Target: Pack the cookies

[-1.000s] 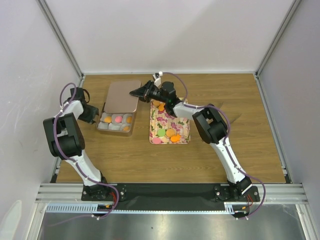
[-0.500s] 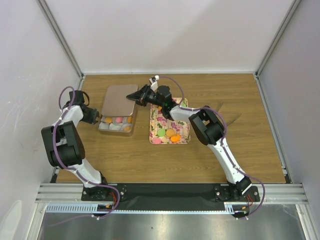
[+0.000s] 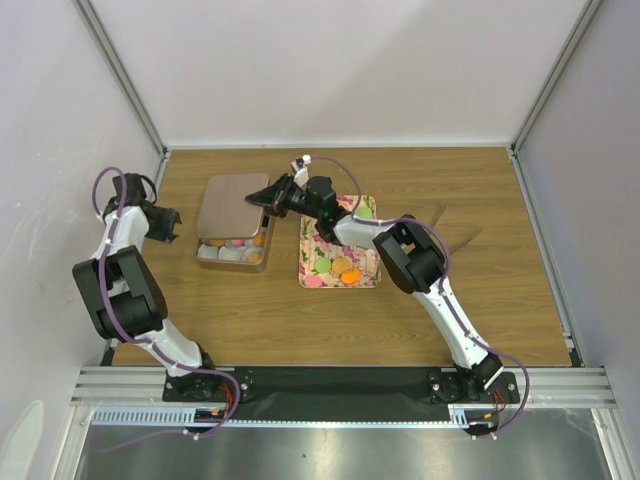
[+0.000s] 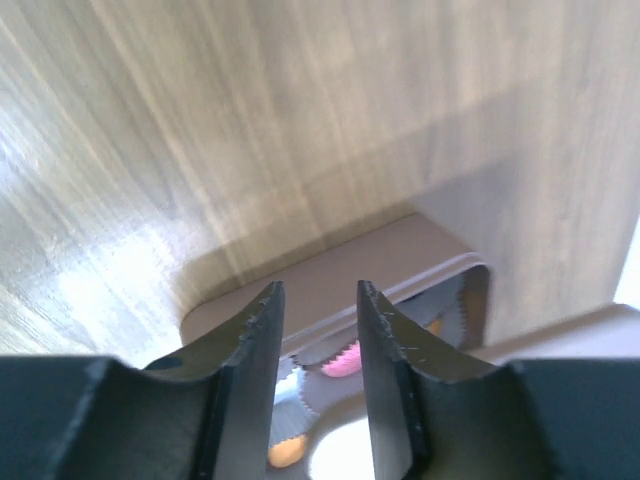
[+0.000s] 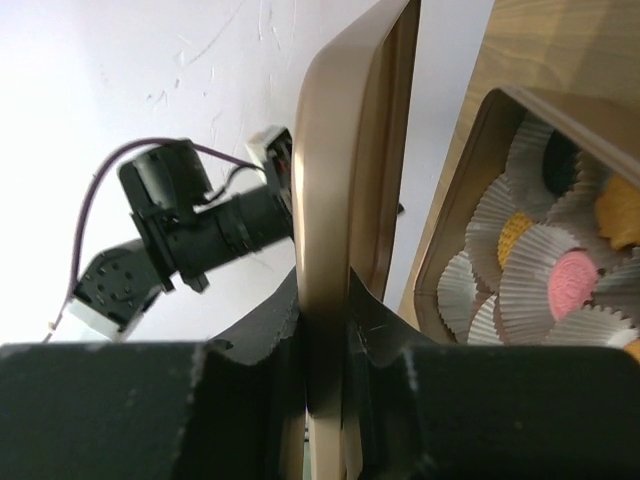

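Note:
My right gripper (image 3: 264,196) is shut on the right edge of the plain metal lid (image 3: 230,200), holding it just over the open tin (image 3: 230,262). The lid covers the tin's far part. Cookies (image 3: 232,241) in paper cups show in the uncovered near strip. More cookies (image 3: 345,268) lie on the floral tray (image 3: 364,277). In the right wrist view the lid (image 5: 350,150) stands edge-on between the fingers of my right gripper (image 5: 325,300), beside the tin (image 5: 440,235) and a pink cookie (image 5: 572,283). My left gripper (image 3: 168,222) is open and empty, left of the tin. In its wrist view the left gripper (image 4: 320,292) faces the lid (image 4: 400,250) and a pink cookie (image 4: 345,360).
The enclosure's left wall (image 3: 60,150) is close behind the left arm. The right arm stretches over the floral tray's far left corner. Bare wooden table (image 3: 470,260) lies right of the tray and in front of the tin.
My right gripper has carried the lid leftward and toward me, so it now covers more of the tin. My left gripper has drawn back from the tin toward the left wall.

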`<action>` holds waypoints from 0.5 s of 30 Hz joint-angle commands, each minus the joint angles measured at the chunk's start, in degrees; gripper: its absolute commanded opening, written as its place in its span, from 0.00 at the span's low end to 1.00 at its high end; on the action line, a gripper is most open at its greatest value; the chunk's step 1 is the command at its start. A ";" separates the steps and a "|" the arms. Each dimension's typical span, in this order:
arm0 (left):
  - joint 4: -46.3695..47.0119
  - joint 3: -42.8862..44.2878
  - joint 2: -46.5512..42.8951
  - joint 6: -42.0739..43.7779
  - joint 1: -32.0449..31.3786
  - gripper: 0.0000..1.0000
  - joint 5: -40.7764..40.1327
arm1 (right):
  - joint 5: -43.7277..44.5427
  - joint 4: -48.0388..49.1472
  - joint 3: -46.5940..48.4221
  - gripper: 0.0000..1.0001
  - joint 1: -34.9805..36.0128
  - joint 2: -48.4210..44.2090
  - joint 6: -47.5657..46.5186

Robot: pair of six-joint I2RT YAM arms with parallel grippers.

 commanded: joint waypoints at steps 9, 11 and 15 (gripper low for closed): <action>1.43 3.78 -3.88 7.11 -0.01 0.67 2.55 | 3.25 2.82 4.89 0.00 2.80 3.05 0.98; 2.50 2.90 -3.53 7.99 -0.09 0.69 4.48 | 3.51 2.64 4.72 0.00 3.15 3.14 0.81; 3.46 3.43 -1.86 10.71 -1.06 0.75 6.42 | 4.13 3.43 4.54 0.00 3.15 3.58 1.42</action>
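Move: The right gripper holds the lid by its right edge; the lid's middle is about 7 cm left of that hand, 2 cm back and roughly level with it. The cookie box's middle lies some 8 cm left, 7 cm back and 12 cm below, and the flowered tray about 20 cm right, 8 cm back and 15 cm below. From the left gripper the lid's middle is some 17 cm right, 3 cm ahead and 6 cm up; the box is 18 cm right, 3 cm back, slightly lower. Keep the right gripper shut on the lid and lower it about 2.5 cm while carrying it as far left and a little back, to bring it over the cookie box. Meanwhile raise the left gripper about 3.5 cm beside the box's left side, easing slightly forward, and spread its fingers wide from under half open, turning the wrist slightly clockwise. ##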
